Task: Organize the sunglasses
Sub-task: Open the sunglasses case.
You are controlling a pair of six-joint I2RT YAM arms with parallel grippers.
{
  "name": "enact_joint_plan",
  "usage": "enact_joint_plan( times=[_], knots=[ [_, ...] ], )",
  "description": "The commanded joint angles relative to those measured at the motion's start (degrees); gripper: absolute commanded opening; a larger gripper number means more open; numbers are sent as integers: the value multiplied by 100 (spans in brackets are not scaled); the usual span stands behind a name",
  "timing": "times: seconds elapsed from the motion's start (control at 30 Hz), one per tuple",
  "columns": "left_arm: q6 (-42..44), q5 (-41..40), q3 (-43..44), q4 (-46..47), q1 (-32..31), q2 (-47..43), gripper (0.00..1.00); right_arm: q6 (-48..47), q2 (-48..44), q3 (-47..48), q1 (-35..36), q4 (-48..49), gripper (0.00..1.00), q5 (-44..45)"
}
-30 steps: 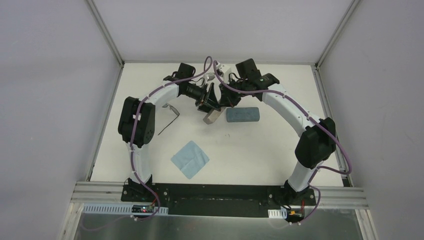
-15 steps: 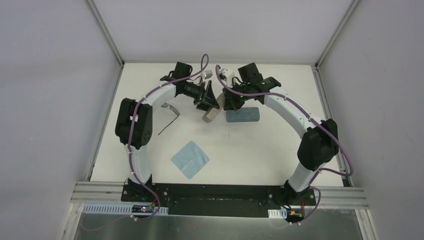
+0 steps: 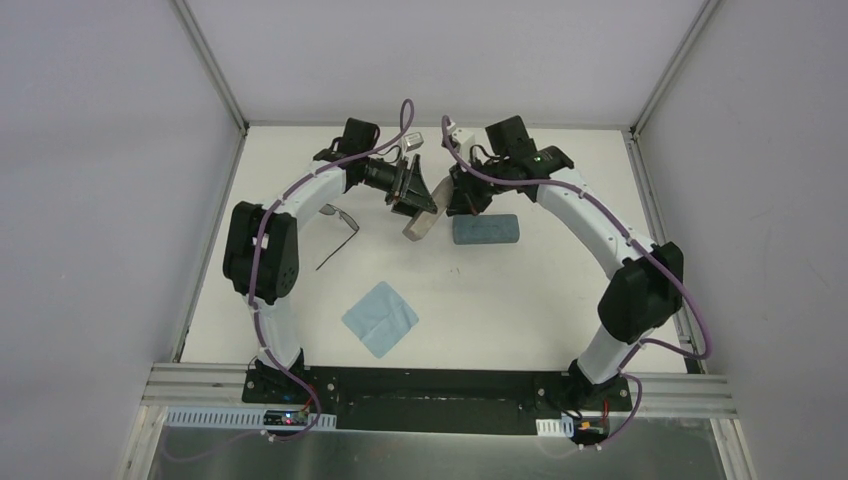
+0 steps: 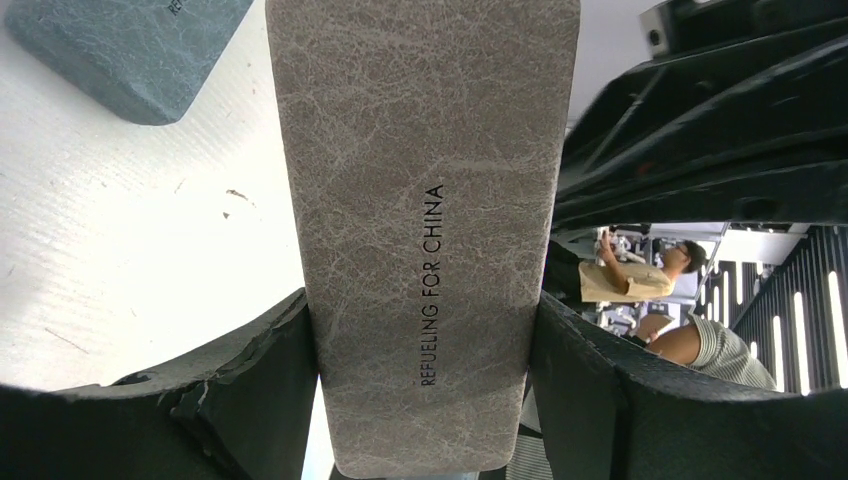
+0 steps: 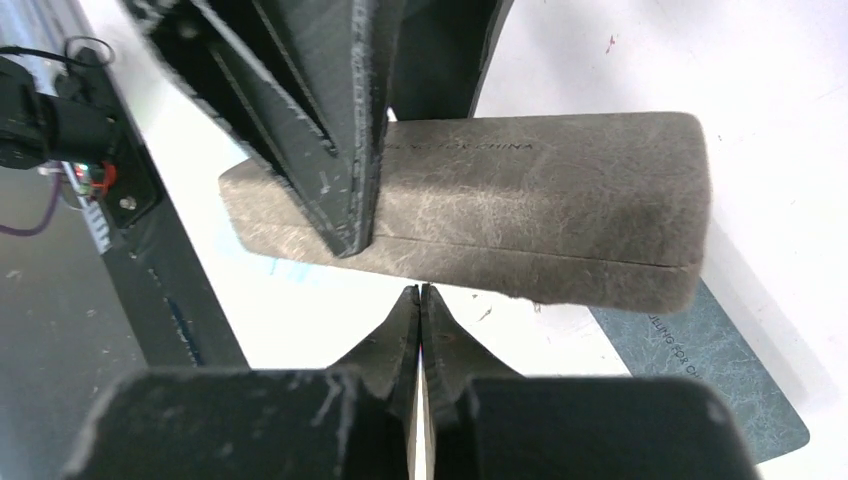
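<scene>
One pair of black wire-framed sunglasses [image 3: 342, 222] lies on the table left of centre, under the left arm. My left gripper [image 3: 413, 197] [image 4: 425, 375] is shut on a beige case [image 3: 422, 224] [image 4: 425, 190] and holds it off the table by its sides. The case is closed, its seam [image 5: 560, 258] showing in the right wrist view. My right gripper [image 3: 463, 202] [image 5: 420, 292] is shut and empty, its tips just below the long edge of the beige case [image 5: 520, 205].
A blue case [image 3: 486, 230] [image 4: 130, 45] [image 5: 700, 375] lies closed on the table right of the beige one. A light blue cloth [image 3: 380, 318] lies nearer the arm bases. Both arms crowd the back middle of the table.
The left gripper has risen slightly, the left elbow swinging outward. The beige case stays gripped in the left gripper, and the right gripper stays shut beside it.
</scene>
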Motion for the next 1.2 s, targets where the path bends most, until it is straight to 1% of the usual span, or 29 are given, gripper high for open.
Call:
enact_joint_plan(
  times=[0.0, 0.13, 0.43, 0.6, 0.67, 0.73, 0.87, 0.97, 1.17],
  knots=[
    [26, 243, 45, 206, -8, -281, 0, 230, -521, 275, -116, 101, 0, -606],
    [19, 271, 122, 203, -16, -249, 0, 366, -480, 138, -151, 330, 0, -407],
    [26, 338, 82, 202, -18, -320, 0, 534, -110, 379, -203, 520, 0, -454],
    [35, 363, 89, 201, -15, -344, 0, 628, -12, 298, -213, 564, 0, -488],
    [28, 405, 116, 203, -19, -343, 0, 628, 21, 249, -211, 548, 0, -363],
    [35, 448, 158, 202, -16, -335, 0, 635, 47, 123, -213, 517, 0, -8],
    [26, 554, 309, 194, -16, -306, 0, 744, 115, -393, -247, 515, 0, 543],
    [23, 639, 418, 196, -24, -310, 0, 821, 221, -678, -257, 557, 0, 665],
    [16, 729, 364, 200, -71, -367, 0, 947, 483, -598, -319, 647, 0, 815]
  ],
)
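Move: The brown sunglasses case, already gripped by the left hand, has its middle about 4 cm left of the right hand's shut fingertips, level with them front to back and in height. From the left hand its middle is roughly 1 cm ahead and 2 cm right, also level. The blue-grey case lies some 9 cm right, 4 cm back and 17 cm below the right hand. Right shut fingertips rise 3 cm, then drop about 9 cm beside the sunglasses case; left keeps its grip. ##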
